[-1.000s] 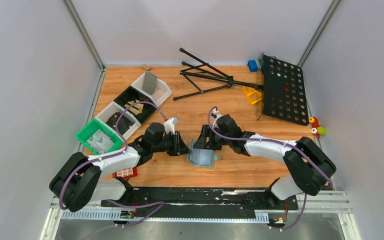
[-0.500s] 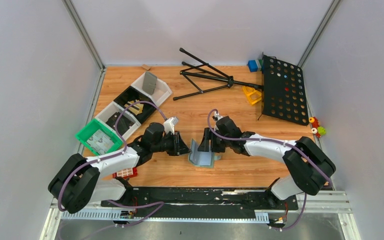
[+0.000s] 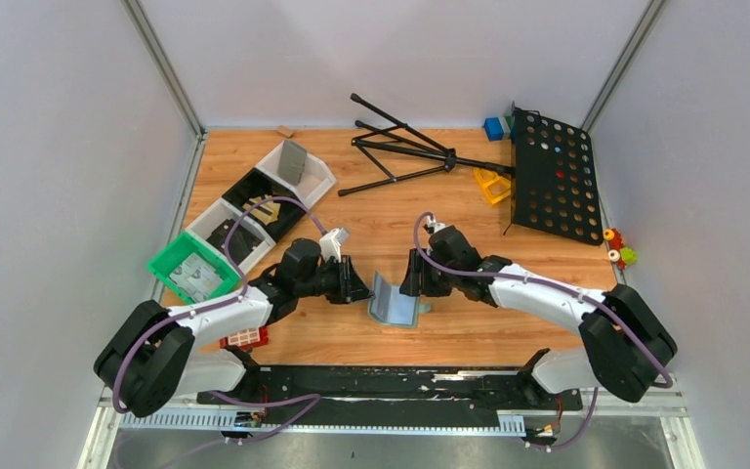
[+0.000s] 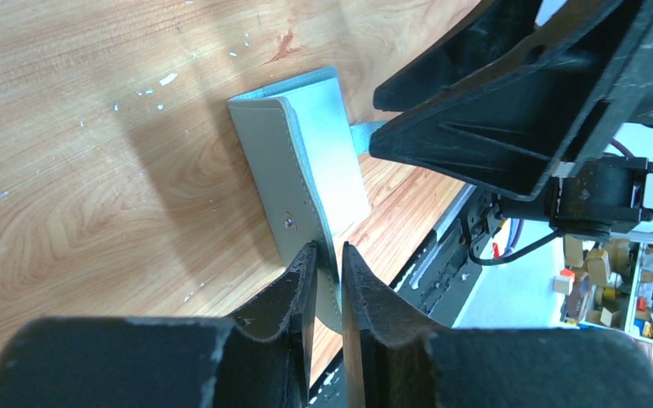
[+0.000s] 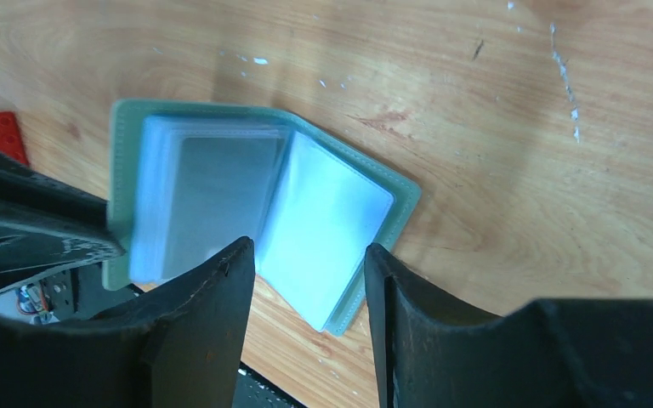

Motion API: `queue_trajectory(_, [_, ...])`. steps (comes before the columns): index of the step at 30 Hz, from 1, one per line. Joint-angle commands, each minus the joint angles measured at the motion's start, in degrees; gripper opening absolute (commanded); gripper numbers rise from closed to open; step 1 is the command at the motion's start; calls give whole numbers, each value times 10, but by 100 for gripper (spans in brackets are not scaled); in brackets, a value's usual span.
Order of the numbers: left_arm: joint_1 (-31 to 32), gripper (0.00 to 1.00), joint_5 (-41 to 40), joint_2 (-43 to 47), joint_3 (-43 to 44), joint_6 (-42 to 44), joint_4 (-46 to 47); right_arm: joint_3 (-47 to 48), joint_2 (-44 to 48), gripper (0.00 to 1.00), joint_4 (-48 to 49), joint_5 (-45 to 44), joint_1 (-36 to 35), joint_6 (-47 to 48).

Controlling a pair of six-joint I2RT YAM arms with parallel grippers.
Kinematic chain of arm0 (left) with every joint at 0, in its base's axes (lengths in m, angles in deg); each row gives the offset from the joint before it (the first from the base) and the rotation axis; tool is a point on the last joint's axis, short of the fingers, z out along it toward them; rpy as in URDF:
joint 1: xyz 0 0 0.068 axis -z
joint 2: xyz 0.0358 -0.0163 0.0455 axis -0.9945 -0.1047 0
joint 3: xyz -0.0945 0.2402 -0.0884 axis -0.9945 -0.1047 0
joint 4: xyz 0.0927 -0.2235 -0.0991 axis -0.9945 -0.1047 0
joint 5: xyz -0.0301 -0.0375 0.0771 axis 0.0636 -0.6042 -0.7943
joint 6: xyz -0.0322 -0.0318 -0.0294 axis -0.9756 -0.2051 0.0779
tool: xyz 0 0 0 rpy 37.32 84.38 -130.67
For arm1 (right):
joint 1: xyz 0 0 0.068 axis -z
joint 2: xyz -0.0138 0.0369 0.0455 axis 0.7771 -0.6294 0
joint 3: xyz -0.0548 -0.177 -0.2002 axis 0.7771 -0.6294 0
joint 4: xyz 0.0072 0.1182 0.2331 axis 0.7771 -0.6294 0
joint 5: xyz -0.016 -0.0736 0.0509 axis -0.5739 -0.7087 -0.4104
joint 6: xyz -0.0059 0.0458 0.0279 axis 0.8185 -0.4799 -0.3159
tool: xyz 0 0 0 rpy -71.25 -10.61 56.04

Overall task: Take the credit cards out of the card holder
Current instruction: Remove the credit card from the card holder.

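Note:
The grey-blue card holder (image 3: 395, 311) lies open in an L on the wood, one half flat and the other half standing upright. My left gripper (image 4: 327, 263) is shut on the edge of the upright half (image 4: 293, 161). In the right wrist view its pale translucent sleeves (image 5: 327, 229) face me. A grey credit card (image 5: 217, 191) shows through the left sleeve. My right gripper (image 5: 308, 246) hovers just right of the holder, open with nothing between its fingers. In the top view it (image 3: 412, 283) sits beside the holder's flat half.
A green tray (image 3: 168, 262) with a pale flat item stands left, next to white bins (image 3: 254, 200). A red block (image 3: 244, 338) lies by the left arm. A black folding stand (image 3: 400, 151) and a black perforated board (image 3: 555, 176) are at the back.
My right gripper has drawn back to the right, off the card holder, and its jaws have narrowed. The left gripper keeps its hold, and the held half now stands more upright.

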Motion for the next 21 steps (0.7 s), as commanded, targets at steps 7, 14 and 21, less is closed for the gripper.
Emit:
queue_trajectory(7, [3, 30, -6, -5, 27, 12, 5, 15, 32, 39, 23, 25, -4, 8])
queue_trajectory(14, [3, 46, -16, -35, 33, 17, -10, -6, -40, 16, 88, 74, -4, -8])
queue_trajectory(21, [3, 44, -7, -72, 36, 16, 4, -10, -91, 6, 114, 101, -4, -8])
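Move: The card holder stands half open between the hands. Its right-hand pocket page lies about 2 cm back, 2 cm left and 4 cm below the right hand's open fingers. The raised left leaf is already pinched by the left hand, its middle roughly 6 cm left of the right hand, level with it and 1 cm lower. From the left hand, the pocket page is some 6 cm right, 2 cm back and 5 cm down. The holder's raised left leaf loses its pinch as the left fingers open to nearly half and that hand, after a brief stay, sinks about 2 cm beside the leaf. Over the pocket page, the right hand first rises some 2.5 cm, then sinks about 5 cm, drifting 2 cm left and slightly back while its fingers close almost shut; whether the tips touch the page can't be settled. ##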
